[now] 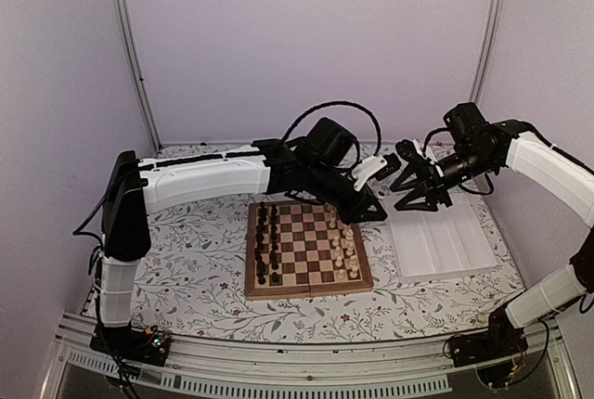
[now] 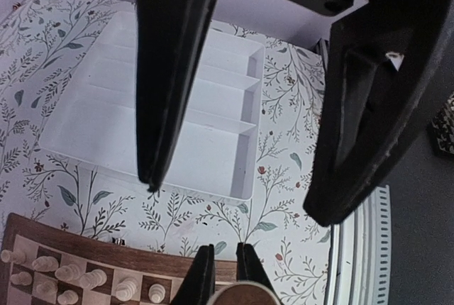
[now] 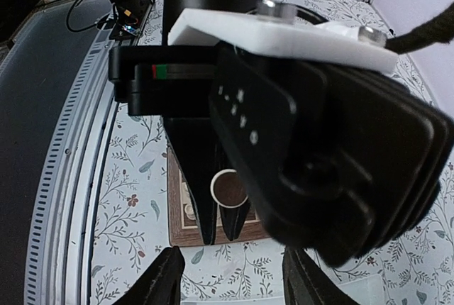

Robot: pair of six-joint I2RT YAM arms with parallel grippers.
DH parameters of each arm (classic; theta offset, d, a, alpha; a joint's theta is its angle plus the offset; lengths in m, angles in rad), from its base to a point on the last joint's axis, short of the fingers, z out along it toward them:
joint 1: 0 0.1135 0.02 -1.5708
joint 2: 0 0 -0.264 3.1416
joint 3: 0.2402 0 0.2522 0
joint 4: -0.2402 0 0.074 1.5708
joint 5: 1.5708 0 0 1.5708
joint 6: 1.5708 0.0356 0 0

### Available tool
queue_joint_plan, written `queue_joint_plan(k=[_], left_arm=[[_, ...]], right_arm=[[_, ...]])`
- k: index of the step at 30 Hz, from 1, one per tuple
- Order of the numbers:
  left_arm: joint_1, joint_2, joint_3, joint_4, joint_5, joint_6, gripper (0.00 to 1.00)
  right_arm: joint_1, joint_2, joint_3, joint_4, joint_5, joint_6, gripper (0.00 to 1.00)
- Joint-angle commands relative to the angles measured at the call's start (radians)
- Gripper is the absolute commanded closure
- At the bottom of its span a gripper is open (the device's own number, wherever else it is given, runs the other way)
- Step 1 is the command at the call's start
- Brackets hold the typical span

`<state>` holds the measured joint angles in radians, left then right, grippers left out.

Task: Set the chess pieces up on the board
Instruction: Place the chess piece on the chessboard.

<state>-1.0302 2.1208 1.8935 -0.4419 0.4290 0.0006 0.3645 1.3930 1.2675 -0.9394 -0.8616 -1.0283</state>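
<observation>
The board (image 1: 306,283) lies mid-table, with cream chess pieces (image 1: 345,250) lined along its right side and dark pieces (image 1: 269,241) along its left. My left gripper (image 1: 374,211) hangs above the board's far right corner. In the left wrist view it (image 2: 220,271) is shut on a cream piece (image 2: 241,295) whose round brown base faces the camera. The right wrist view shows that same piece (image 3: 229,189) from ahead. My right gripper (image 1: 401,181) hovers just right of it, open, with nothing between its fingers (image 3: 163,276).
A white ridged tray (image 1: 441,241) sits right of the board, and its compartments (image 2: 170,106) look empty. A floral cloth covers the table. The two grippers are close together, tip to tip. A metal rail runs along the near edge.
</observation>
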Motion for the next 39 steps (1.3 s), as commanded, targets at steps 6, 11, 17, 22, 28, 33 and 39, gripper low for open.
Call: queue_joint_plan(k=[6, 11, 17, 22, 28, 33, 39], left_arm=[[0.009, -0.033, -0.006, 0.001, 0.009, 0.009, 1.0], [0.009, -0.031, -0.006, 0.007, 0.018, 0.005, 1.0], [0.009, -0.034, -0.008, 0.013, 0.025, 0.002, 1.0], [0.008, -0.033, -0.008, 0.014, 0.031, 0.002, 1.0], [0.007, -0.032, -0.007, 0.015, 0.04, 0.003, 1.0], [0.006, -0.033, -0.005, 0.015, 0.047, 0.002, 1.0], [0.007, -0.041, -0.012, 0.017, 0.029, 0.003, 0.95]], right_arm=[[0.033, 0.024, -0.02, 0.078, -0.11, 0.103, 0.5], [0.042, 0.044, -0.022, 0.088, -0.133, 0.13, 0.53], [0.046, 0.067, -0.014, 0.085, -0.168, 0.148, 0.59], [0.046, 0.073, -0.01, 0.088, -0.181, 0.159, 0.63], [0.047, 0.086, -0.004, 0.09, -0.193, 0.17, 0.7], [0.047, 0.095, -0.001, 0.108, -0.192, 0.192, 0.74], [0.047, 0.105, 0.002, 0.144, -0.197, 0.239, 0.9]])
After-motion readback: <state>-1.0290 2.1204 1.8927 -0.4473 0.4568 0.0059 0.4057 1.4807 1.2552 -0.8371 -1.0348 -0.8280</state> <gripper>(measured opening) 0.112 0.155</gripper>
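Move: The left hand already holds the chess piece in its fingertips, in mid-air right of the board. From the right hand, half open, that piece lies about 4 cm to the left and nearly level. The chessboard's middle is some 17 cm left and about 23 cm below the right hand, with the near row of pale pieces about 8 cm left, 1 cm back and 21 cm down; the white tray sits roughly 18 cm right, 2 cm farther out and 23 cm below. The right hand eases about 3 cm to the left, towards the chess piece, staying level and rolling some 15 degrees so that its fingers come to stand on either side of the piece's round base. From about a third of the way through its fingers close from half open to nearly shut, seeming to pinch the base end, while the left hand stays in place and keeps its grip on the piece. ##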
